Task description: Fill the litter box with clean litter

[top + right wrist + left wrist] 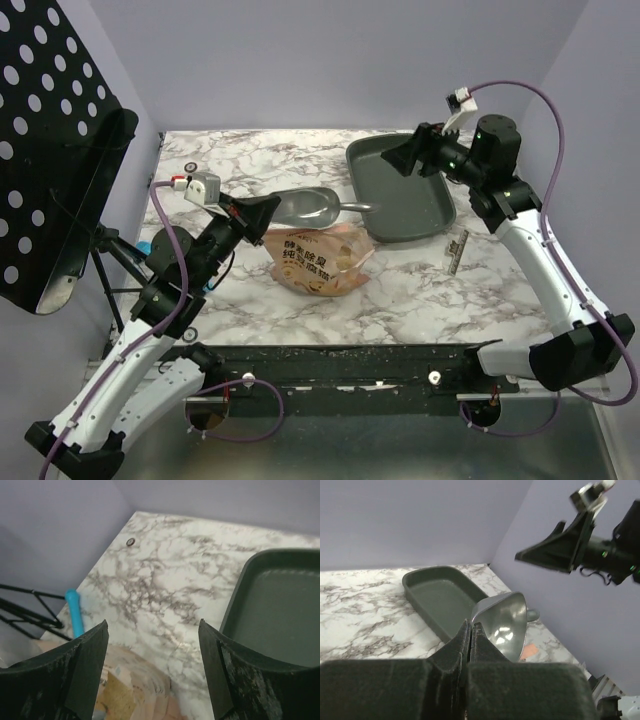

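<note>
The dark grey litter box (425,215) lies at the back right of the marble table, its floor bare; it also shows in the left wrist view (440,592) and the right wrist view (280,610). Tan clean litter shows in the printed bag. A shiny grey scoop (310,207) (505,622) hangs empty beside the box, handle towards it. My left gripper (262,212) (471,626) is shut on the scoop's rim. My right gripper (405,158) (152,627) hovers open above the box's far left corner, with nothing between its fingers. An orange-tan printed bag (322,258) (125,690) lies under the scoop.
A black perforated stand (50,150) leans at the left edge on thin black legs. Near those legs lies a blue tube (75,612). A small dark strip (458,250) lies right of the box. Purple walls close in the back and both sides.
</note>
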Controlling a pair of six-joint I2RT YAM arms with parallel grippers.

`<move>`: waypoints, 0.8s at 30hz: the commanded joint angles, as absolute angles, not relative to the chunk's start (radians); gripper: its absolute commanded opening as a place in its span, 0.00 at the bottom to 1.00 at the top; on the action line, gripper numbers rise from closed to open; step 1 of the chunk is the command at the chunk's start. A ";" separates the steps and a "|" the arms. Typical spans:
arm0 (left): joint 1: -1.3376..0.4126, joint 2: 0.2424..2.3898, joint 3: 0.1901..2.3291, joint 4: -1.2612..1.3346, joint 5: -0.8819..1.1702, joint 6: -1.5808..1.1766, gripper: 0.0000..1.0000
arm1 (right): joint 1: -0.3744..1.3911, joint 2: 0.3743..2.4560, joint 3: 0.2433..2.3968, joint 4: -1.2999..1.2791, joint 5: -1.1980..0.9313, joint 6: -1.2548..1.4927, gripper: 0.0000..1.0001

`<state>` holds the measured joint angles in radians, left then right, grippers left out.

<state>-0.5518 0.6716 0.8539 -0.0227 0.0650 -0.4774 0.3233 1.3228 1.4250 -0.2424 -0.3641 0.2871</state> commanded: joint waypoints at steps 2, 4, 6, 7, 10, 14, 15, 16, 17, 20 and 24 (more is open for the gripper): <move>-0.546 0.676 0.793 0.302 0.104 -0.557 0.00 | 0.244 1.215 1.212 0.075 -0.851 0.474 0.80; -0.543 0.680 0.756 0.353 0.113 -0.572 0.00 | 0.236 1.201 1.158 0.118 -0.896 0.482 0.80; -0.537 0.690 0.738 0.377 0.132 -0.581 0.00 | 0.227 1.186 1.106 0.171 -0.934 0.497 0.80; -0.534 0.695 0.729 0.391 0.143 -0.586 0.00 | 0.227 1.183 1.082 0.230 -0.963 0.527 0.80; -0.517 0.703 0.706 0.434 0.179 -0.606 0.00 | 0.227 1.177 1.014 0.404 -1.046 0.639 0.80; -0.483 0.712 0.680 0.511 0.222 -0.655 0.00 | 0.227 1.192 0.997 0.460 -1.084 0.693 0.76; -0.471 0.715 0.672 0.534 0.239 -0.675 0.00 | 0.227 1.195 0.996 0.465 -1.091 0.696 0.76; -0.460 0.718 0.667 0.552 0.259 -0.690 0.00 | 0.227 1.192 0.986 0.469 -1.089 0.696 0.76; -0.450 0.719 0.664 0.569 0.273 -0.707 0.00 | 0.227 1.189 0.977 0.471 -1.083 0.693 0.76; -0.419 0.739 0.650 0.624 0.313 -0.762 0.00 | 0.227 1.181 0.971 0.472 -1.089 0.687 0.76; -0.397 0.768 0.630 0.686 0.330 -0.807 0.00 | 0.227 1.177 0.974 0.480 -1.111 0.701 0.75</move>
<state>-0.4187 0.7490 0.6464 0.5289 0.2676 -0.7181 0.2333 1.1885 0.9840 0.4267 -1.0580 0.6773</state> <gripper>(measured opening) 0.012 0.755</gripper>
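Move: The left hand holds the scoop by its pan; the open right gripper meant to receive it is about 22 cm right of and 13 cm farther out than the left hand, at its height. From the right hand, the scoop's handle lies some 11 cm back, 5 cm left and 6 cm lower; from the left, 17 cm right, 1 cm ahead and 6 cm lower. The litter bag sits roughly 17 cm back, 14 cm left and 28 cm below the right hand, the litter box 7 cm ahead, 5 cm right and 34 cm below. The right hand draws back about 10 cm and a little left towards the scoop's handle, dipping some 4 cm at first and then regaining part of it, while it swings counter-clockwise about 35 degrees and rolls its left side up, fingers staying wide open to end around the handle without closing. The left hand keeps its pinch on the pan nearly in place and rolls its right side up some 15 degrees, lifting the handle towards those fingers. ##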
